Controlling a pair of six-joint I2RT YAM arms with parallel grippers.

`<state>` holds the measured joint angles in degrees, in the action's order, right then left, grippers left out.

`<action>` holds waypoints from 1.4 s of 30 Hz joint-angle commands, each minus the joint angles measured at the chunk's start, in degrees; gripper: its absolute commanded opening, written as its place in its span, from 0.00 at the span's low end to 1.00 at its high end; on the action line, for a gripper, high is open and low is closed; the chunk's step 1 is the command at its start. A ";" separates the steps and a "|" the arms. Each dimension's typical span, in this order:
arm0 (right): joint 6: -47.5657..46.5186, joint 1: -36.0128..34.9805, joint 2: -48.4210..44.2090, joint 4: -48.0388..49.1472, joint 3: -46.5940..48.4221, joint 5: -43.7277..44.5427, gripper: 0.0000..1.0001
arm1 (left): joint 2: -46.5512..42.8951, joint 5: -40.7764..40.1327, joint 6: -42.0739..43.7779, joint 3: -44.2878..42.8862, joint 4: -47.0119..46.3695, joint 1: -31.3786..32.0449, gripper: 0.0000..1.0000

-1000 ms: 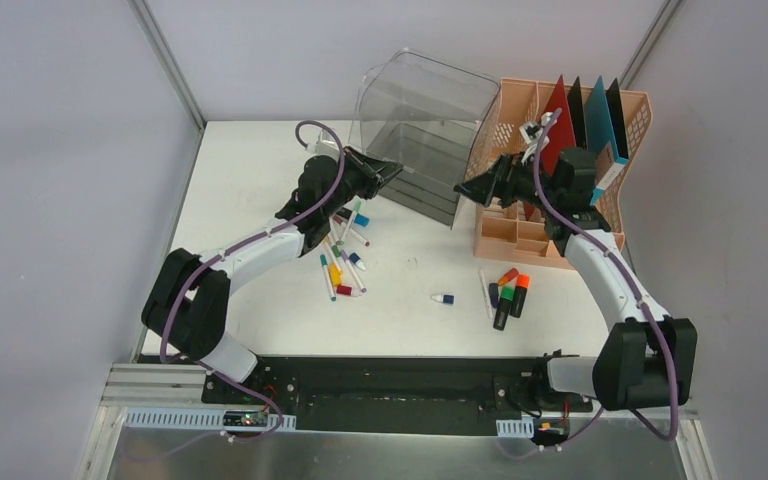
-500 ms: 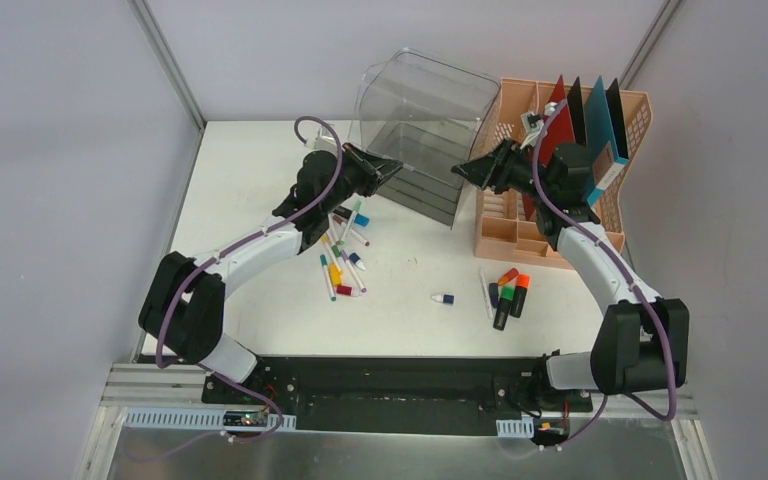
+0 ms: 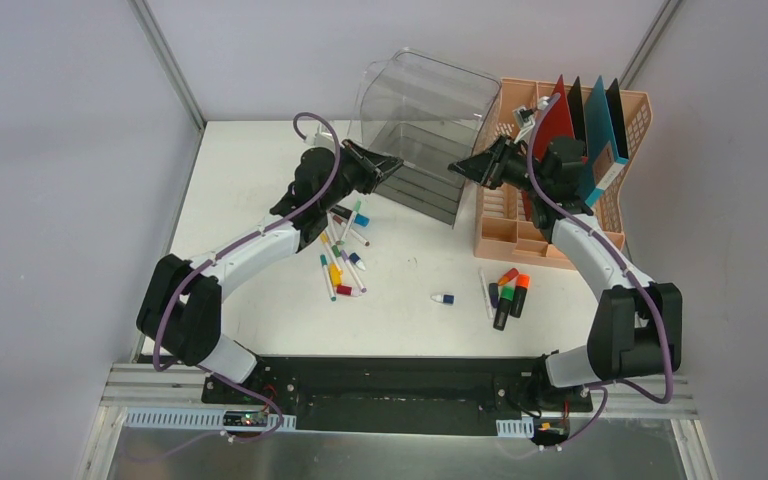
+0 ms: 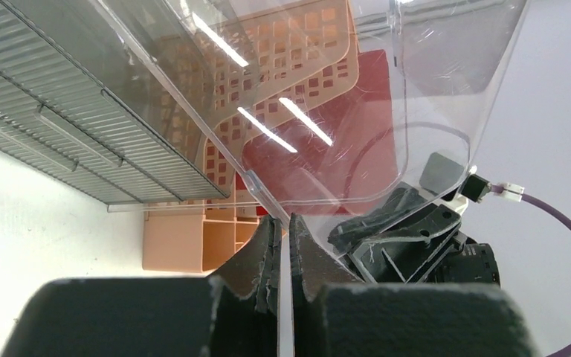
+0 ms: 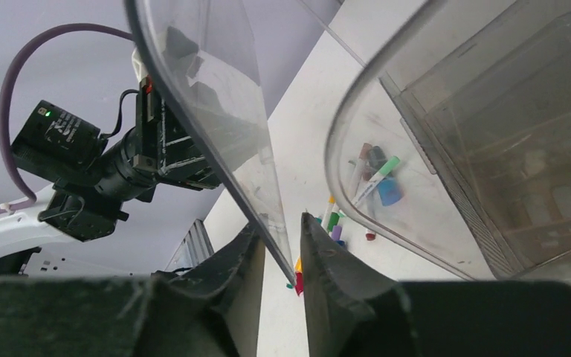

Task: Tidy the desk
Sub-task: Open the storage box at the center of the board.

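On the white desk (image 3: 260, 160) a clear plastic bin (image 3: 425, 130) stands over grey trays at the back centre. My left gripper (image 3: 388, 168) is shut on the bin's left rim, and the thin clear edge runs into its fingertips (image 4: 284, 223). My right gripper (image 3: 463, 168) is at the bin's right rim. Its jaws straddle the clear wall (image 5: 215, 111), and the gripper (image 5: 286, 238) is still open, with a small gap beside the wall. Loose markers (image 3: 342, 250) lie under the left arm. Highlighters (image 3: 508, 292) lie at the front right.
A peach mesh organizer (image 3: 560, 180) with red, black and teal folders stands at the back right, close behind my right wrist. A small white and blue cap (image 3: 444, 298) lies mid-desk. Grey walls enclose the desk on three sides.
My right gripper has moved up and left from the organizer to the bin's rim, its jaws narrowing around the clear wall. The left gripper stays shut on the rim.
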<state>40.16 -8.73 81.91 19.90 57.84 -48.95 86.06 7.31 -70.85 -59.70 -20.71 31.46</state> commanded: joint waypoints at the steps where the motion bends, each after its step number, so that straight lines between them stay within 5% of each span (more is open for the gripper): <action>1: 1.05 -0.41 0.04 5.16 2.73 -1.76 0.22 | -1.67 3.66 2.25 -4.08 -4.12 0.71 0.00; 6: 1.45 -0.36 -0.80 6.40 2.49 -2.49 0.00 | -1.34 5.12 2.69 -4.70 -4.43 0.71 0.00; 15: 2.81 0.31 -3.74 6.47 3.36 -3.16 0.00 | -9.30 8.79 18.56 1.90 -2.42 0.54 0.68; 24: 2.55 1.81 -5.13 7.12 1.19 -3.67 0.00 | -23.86 5.56 39.49 14.91 8.89 -1.02 0.98; 34: 2.64 2.48 -5.44 7.49 0.04 -4.65 0.00 | -16.30 7.08 46.70 11.98 20.35 -9.12 0.99; 42: 2.55 2.84 -5.22 7.58 -0.41 -5.25 0.00 | -4.34 10.09 35.68 7.92 20.13 -14.93 0.95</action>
<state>41.58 -6.66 79.44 24.97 58.11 -53.45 77.78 16.56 -30.00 -47.24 -0.78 17.32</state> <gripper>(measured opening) 0.032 0.957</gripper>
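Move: My shut left hand still holds the raised clear lid of the storage box by its edge. My half-closed right hand, about 12 cm to the right of it, has another stretch of that edge right between its fingers. From my left hand the box's middle is some 12 cm ahead, 6 cm to the right and 15 below; the markers lie about 12 cm left, 6 back and 26 below. The peach rack is around 26 cm right and 6 cm ahead of my right hand. I pinch the lid's edge shut in my right hand and raise it about 3 cm, tipping the fingers up slightly, then hold it there. My left hand opens wide, lets go of the lid, backs off some 9 cm, then swings left and sinks about 15 cm towards the markers, rolling some 40 degrees with its left side rising. ##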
